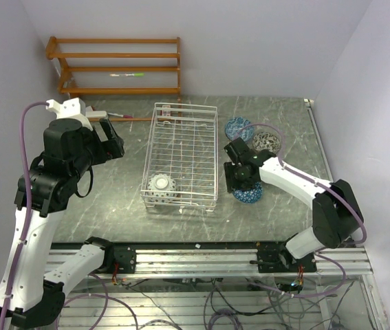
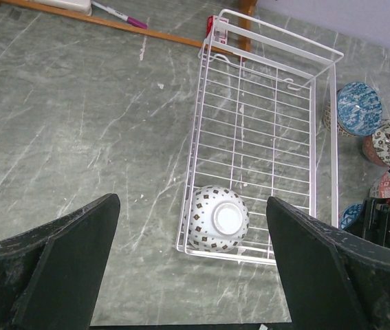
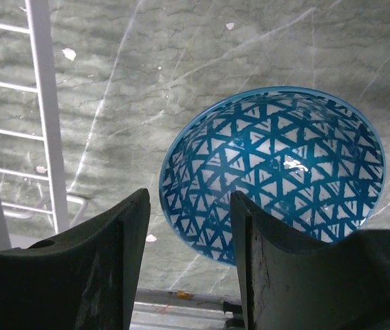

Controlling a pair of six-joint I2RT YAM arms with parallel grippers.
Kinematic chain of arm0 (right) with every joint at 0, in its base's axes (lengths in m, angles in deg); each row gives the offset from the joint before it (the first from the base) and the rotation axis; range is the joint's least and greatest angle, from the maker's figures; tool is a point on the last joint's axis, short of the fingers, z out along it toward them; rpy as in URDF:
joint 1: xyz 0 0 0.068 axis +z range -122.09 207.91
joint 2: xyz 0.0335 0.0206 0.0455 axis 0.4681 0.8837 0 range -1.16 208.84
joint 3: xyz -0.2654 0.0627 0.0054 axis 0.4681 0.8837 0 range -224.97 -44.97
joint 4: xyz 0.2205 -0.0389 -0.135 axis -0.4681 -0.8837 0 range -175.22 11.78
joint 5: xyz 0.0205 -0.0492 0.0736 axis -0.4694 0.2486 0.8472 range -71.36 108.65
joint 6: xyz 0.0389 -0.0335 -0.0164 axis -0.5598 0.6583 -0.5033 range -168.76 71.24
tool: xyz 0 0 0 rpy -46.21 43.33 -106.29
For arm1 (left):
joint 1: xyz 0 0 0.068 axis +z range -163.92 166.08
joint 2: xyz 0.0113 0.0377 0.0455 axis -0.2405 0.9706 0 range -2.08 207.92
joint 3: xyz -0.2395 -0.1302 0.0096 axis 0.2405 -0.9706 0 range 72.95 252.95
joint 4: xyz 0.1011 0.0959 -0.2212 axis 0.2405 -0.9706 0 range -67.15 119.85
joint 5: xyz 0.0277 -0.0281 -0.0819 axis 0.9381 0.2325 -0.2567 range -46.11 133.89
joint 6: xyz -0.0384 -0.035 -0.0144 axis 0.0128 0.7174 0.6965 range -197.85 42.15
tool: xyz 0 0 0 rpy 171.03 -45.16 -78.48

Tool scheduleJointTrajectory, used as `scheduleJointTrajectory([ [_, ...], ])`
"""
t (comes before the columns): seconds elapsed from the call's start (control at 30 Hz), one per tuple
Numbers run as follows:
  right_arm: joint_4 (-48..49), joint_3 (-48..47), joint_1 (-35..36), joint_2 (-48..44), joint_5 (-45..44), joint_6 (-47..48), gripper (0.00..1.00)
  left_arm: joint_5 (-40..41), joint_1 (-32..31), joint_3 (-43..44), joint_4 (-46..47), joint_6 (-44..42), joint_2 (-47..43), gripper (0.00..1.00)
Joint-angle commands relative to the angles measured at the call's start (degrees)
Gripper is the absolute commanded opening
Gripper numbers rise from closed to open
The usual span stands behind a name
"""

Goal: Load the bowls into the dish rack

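The white wire dish rack (image 1: 193, 117) stands mid-table and also shows in the left wrist view (image 2: 263, 89). One pale dotted bowl (image 1: 160, 185) lies upside down in its near left corner (image 2: 217, 218). My right gripper (image 1: 241, 184) is open, its jaws astride the near left rim of a blue triangle-patterned bowl (image 3: 277, 168) (image 1: 250, 195) standing right of the rack. A blue bowl (image 1: 238, 128), a grey-white bowl (image 1: 266, 141) and a pinkish bowl (image 2: 386, 184) stand further back. My left gripper (image 2: 191, 275) (image 1: 114, 146) is open and empty, high above the table left of the rack.
An orange wooden slatted shelf (image 1: 119, 65) stands at the back left against the wall, with a pink pen (image 2: 119, 14) and a wooden strip (image 2: 112, 22) near it. A metal rail (image 1: 201, 258) runs along the near edge. Walls close in at the back and right.
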Motion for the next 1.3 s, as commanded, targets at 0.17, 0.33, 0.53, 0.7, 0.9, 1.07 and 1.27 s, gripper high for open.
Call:
scheduleJointTrajectory([
  [0.17, -0.24, 0.31, 3.64, 3.88, -6.92, -3.98, 0.39, 0.23, -0.20, -1.08, 0.24, -0.33, -1.21, 1.00],
  [0.33, -2.38, -0.29, 6.87, 4.88, -10.64, -7.72, 0.23, 0.15, -0.21, -1.41, -0.20, -0.16, -1.69, 0.99],
  [0.53, -7.68, -4.40, 7.06, 2.76, -14.72, -9.31, 0.00, 0.38, -0.21, -0.81, -0.49, -0.36, -2.03, 0.99],
  [0.7, -10.82, -13.50, 7.01, -1.14, -13.82, -7.50, 0.00, 0.23, -0.21, -0.40, -0.20, -0.66, -1.99, 0.99],
  [0.9, -12.73, -33.09, 7.16, 1.00, -5.68, -6.78, 0.00, -0.10, -0.21, 1.05, -0.05, -1.04, -1.10, 0.99],
  [1.07, -1.74, -41.88, 7.20, 3.59, 8.23, -7.92, 0.00, -0.14, -0.21, 2.41, -0.38, -1.18, -0.89, 1.00],
  [1.27, 16.52, -41.78, 7.22, 9.33, 22.57, -13.15, 0.00, 0.52, -0.21, 5.21, -2.23, -1.60, -0.56, 1.00],
])
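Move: The blue bowl I'm after has its middle about 5 cm to the right of my right hand, level with it fore and aft and 4 cm lower; its left rim is nearly under my half-open fingers. The red bowl stands some 7 cm ahead and 14 cm right, the black-and-white bowl about 17 cm ahead and 11 cm right. The dish rack's middle is about 11 cm ahead and 19 cm left. From my left hand the blue bowl lies some 43 cm right and 33 cm down. With my right hand I ease down a couple of centimetres and slightly back, then close the fingers to pinch the blue bowl's left rim, one finger inside the bowl and one outside. I lift it fast, about 28 cm, swinging left some 15 cm and a little forward over the dish rack, and tilt the wrist late in the rise so the fingertips swing out forward and to the left. ##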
